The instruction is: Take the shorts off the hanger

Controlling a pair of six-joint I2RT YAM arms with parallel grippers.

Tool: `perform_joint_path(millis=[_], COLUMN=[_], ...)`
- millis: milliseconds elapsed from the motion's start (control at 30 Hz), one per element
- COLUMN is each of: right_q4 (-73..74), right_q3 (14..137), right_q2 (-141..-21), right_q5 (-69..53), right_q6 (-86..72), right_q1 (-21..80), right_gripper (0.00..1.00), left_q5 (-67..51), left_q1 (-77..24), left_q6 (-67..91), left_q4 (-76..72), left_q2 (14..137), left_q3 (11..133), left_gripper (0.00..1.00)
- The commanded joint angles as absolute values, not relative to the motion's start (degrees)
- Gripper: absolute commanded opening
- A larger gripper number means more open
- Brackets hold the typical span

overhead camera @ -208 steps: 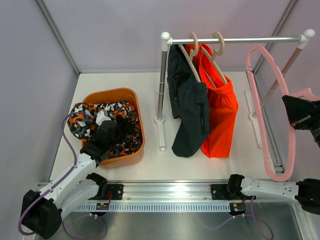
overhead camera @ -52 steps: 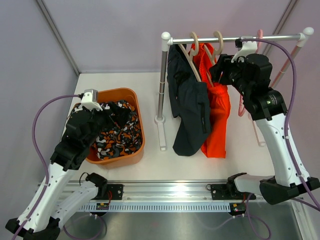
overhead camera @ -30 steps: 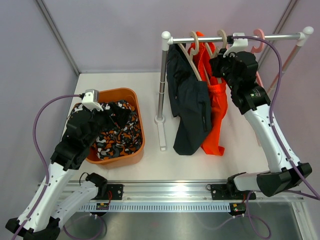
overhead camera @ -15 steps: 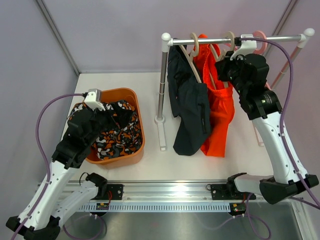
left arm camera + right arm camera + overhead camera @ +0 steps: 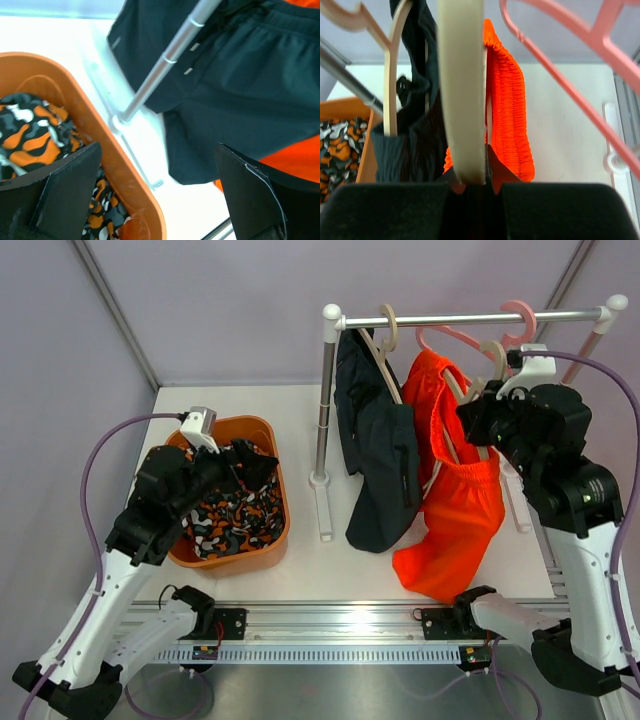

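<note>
My right gripper [image 5: 482, 405] is shut on a beige hanger [image 5: 492, 353] that carries the bright orange shorts [image 5: 460, 510]; its hook is off the rail [image 5: 570, 315], and the shorts dangle to the right of the navy shorts. In the right wrist view the hanger [image 5: 462, 90] sits clamped in my right gripper [image 5: 472, 182], orange waistband [image 5: 509, 100] behind it. The dark navy shorts [image 5: 380, 460] hang on another beige hanger [image 5: 386, 325] on the rail. The camouflage shorts [image 5: 225, 522] lie in the orange basket [image 5: 281, 510]. My left gripper [image 5: 235, 465] hovers open over the basket, holding nothing [image 5: 160, 200].
A bare pink hanger [image 5: 518, 320] hangs on the rail behind my right gripper. The rack's left post [image 5: 324, 410] stands between the basket and the navy shorts. The enclosure's walls close in the table on the left, back and right.
My right gripper has lifted the beige hanger with the orange shorts off the rail and carried it right and toward the near edge. The left arm has risen a good way over the basket.
</note>
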State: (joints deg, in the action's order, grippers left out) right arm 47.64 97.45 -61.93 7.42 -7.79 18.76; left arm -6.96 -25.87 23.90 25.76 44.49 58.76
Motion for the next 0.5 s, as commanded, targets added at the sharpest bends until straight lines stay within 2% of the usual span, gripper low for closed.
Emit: perform_joint_path(millis=[0,100,233,467], right_q4=[53.51,58.09,57.57,57.13], right_q3=[100.46,100.90,101.07,108.54], right_q2=[-58.19,-55.55,-48.63,-45.35], right_q5=[3.10,-1.47,-5.79,-18.09], right_q6=[-10.10,-12.12,-14.41,-16.52], right_q1=[19.25,19.16,19.16,19.07], right_gripper=[0.00,0.00,0.00,0.00], left_q5=[-15.35,-18.80,-15.56,-14.41], left_q1=[-26.02,-26.63,-31.02,-37.26], left_q6=[23.38,24.96,23.30,22.85], left_q4=[20.66,18.11,18.28,16.97], left_q2=[46.05,47.81,50.27,52.73], left_q3=[62.57,63.80,66.52,69.43], left_gripper=[0.99,0.99,0.99,0.99])
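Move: The orange shorts on the beige hanger, already off the rail, hang with their middle about 4 cm ahead of the right hand and 17 below; from the left hand they are some 36 cm right, 8 ahead and 6 lower. Dark shorts hang about 10 cm ahead and 11 left of the right hand, 13 lower; the empty pink hanger is some 10 ahead and 5 right, at hand height. The basket lies roughly 8 ahead, 8 left and 25 below the left hand. Still pinching the beige hanger, the right hand pulls it with the orange shorts back from the rail by about 15 cm, dipping slightly before rising and turning counter-clockwise as its left side lifts. The open left hand heads right and up towards the orange shorts, about 7 cm sideways, turning clockwise some 15 degrees; it touches nothing yet. ##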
